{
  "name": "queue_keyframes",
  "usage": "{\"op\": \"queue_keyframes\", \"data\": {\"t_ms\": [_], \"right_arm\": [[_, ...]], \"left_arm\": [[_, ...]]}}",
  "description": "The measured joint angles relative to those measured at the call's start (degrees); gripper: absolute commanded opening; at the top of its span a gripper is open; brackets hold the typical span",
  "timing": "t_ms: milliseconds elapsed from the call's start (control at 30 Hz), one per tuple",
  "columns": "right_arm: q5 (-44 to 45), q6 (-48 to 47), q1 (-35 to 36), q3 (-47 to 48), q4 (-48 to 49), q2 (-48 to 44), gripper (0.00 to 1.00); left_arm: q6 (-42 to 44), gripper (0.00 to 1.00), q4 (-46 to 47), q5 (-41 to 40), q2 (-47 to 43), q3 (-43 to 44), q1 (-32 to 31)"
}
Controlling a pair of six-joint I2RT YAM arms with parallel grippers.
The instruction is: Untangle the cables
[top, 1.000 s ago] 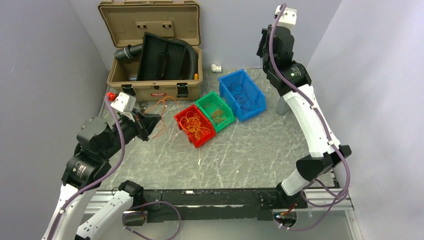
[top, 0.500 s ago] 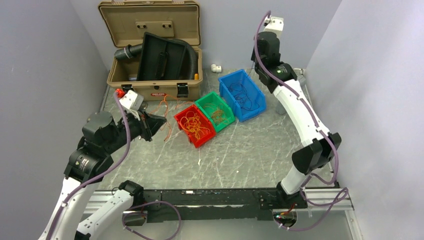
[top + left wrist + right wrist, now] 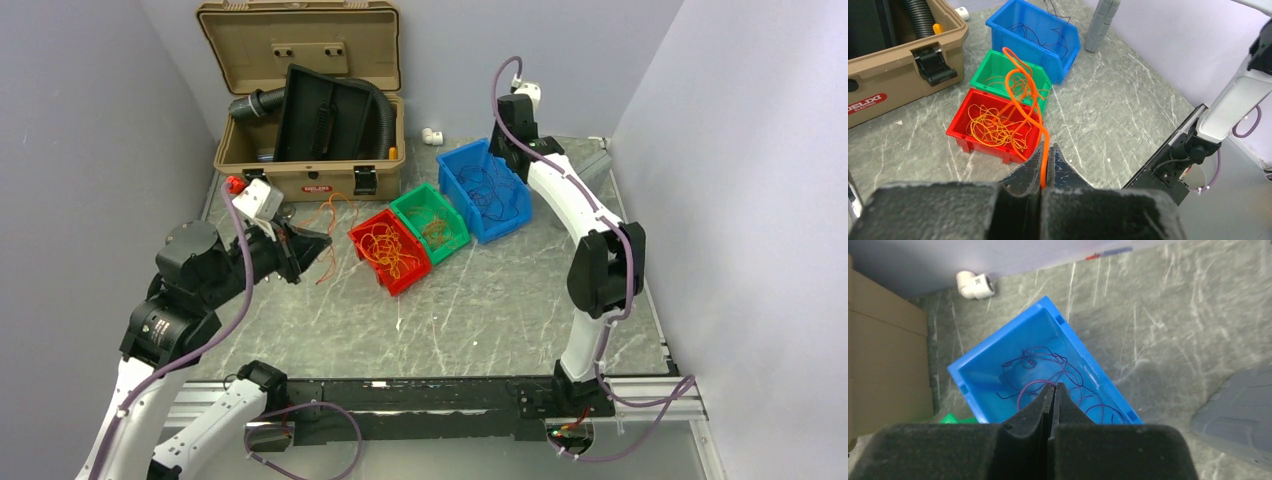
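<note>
My left gripper (image 3: 1046, 150) is shut on an orange cable (image 3: 1020, 85) that loops up from its tips over the bins. In the top view this gripper (image 3: 322, 243) hangs left of the red bin (image 3: 372, 262), with orange cables (image 3: 335, 212) trailing to the table. More orange cables (image 3: 990, 127) lie tangled in the red bin. My right gripper (image 3: 1054, 385) is over the blue bin (image 3: 998, 340), shut on the end of a purple cable (image 3: 1020, 395). Several thin purple cables (image 3: 1068, 365) lie in that bin.
A green bin (image 3: 408, 205) with thin wires sits between the red bin and the blue bin (image 3: 460, 158). An open tan toolbox (image 3: 300, 180) holding a black hose stands at the back left. A white fitting (image 3: 432, 135) lies by the back wall and a grey block (image 3: 1243, 420) right of the blue bin.
The right arm has swung left and down from high at the back to just over the blue bin. The left gripper has shifted slightly right with the orange cable still in it.
</note>
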Motion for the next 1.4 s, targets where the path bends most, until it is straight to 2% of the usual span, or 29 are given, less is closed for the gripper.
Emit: {"op": "queue_keyframes", "data": {"t_ms": [33, 67, 100, 133, 167, 200, 333, 500, 600, 800, 933, 1133, 1400], "right_arm": [[-1.5, 0.9, -0.9, -0.1, 0.0, 1.0, 0.0], [-3.1, 1.6, -1.6, -0.1, -0.1, 1.9, 0.04], [-5.1, 2.1, -2.3, 0.0, -0.2, 3.2, 0.14], [-7.3, 2.6, -3.0, 0.5, -0.8, 4.7, 0.36], [-8.8, 2.9, -3.6, 1.3, -1.7, 6.2, 0.5], [-10.1, 3.2, -4.0, 2.3, -2.6, 7.8, 0.57], [-13.5, 2.7, -4.2, 2.7, -5.3, 9.1, 0.71], [-15.1, 2.1, -3.8, 0.5, -6.1, 1.8, 0.8], [-15.8, 1.8, -3.8, -3.9, -5.7, -7.4, 0.84], [-16.5, 1.8, -3.8, -14.9, -2.9, -25.2, 0.86], [-15.9, 1.9, -3.8, -20.3, -2.4, -32.8, 0.86], [-13.4, 1.9, -3.8, -23.5, -2.3, -39.3, 0.86], [-11.5, 1.9, -3.8, -23.6, -2.3, -40.6, 0.87]], "left_arm": [[0.0, 0.0, 0.0, 0.2, 0.1, 0.0, 0.0], [0.0, 0.0, -0.1, 0.5, 0.2, 0.0, 0.0], [0.0, 0.0, -0.1, 0.5, 0.6, 0.1, 0.0], [0.0, 0.0, -0.1, 0.5, 1.0, 0.2, 0.0], [0.1, 0.0, -0.3, 0.5, 1.7, 0.4, 0.0], [0.3, 0.0, -0.7, 0.5, 2.8, 0.8, 0.0], [1.1, 0.0, -1.0, 0.5, 8.1, 2.0, 0.0], [0.7, 0.0, -0.7, 0.5, 14.0, 2.0, 0.0], [-0.5, 0.0, 0.1, 0.5, 17.6, 2.4, 0.0], [-2.9, 0.0, 1.7, 0.2, 25.3, 5.0, -1.8], [-4.6, 0.0, 2.7, -1.2, 30.6, 8.0, -4.9], [-7.7, 0.0, 2.8, -4.7, 38.8, 14.4, -8.8], [-11.0, 0.0, 2.1, -9.1, 50.1, 23.4, -11.8]]}}
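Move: The blue bin is right below the right hand, its middle roughly 3 cm to the left and some 18 cm down; the grey case stands about 18 cm to the right and 3 cm back, and the green bin some 10 cm back and 16 cm left. For the left hand, that green bin lies about 24 cm ahead, 18 cm right and 32 cm below, with the red bin at 16 cm ahead and 9 cm right. The purple cable hanging from the right fingers is lowered about 8 cm into the blue bin and let go as the fingers open wide; that hand then pulls up nearly 20 cm and back some 17, fingertips lifting. The orange cable, still pinched in the shut left fingers, is carried about 14 cm forward and 14 cm right, sinking 9, towards the green bin, the fingers tipping down some 25 degrees. ##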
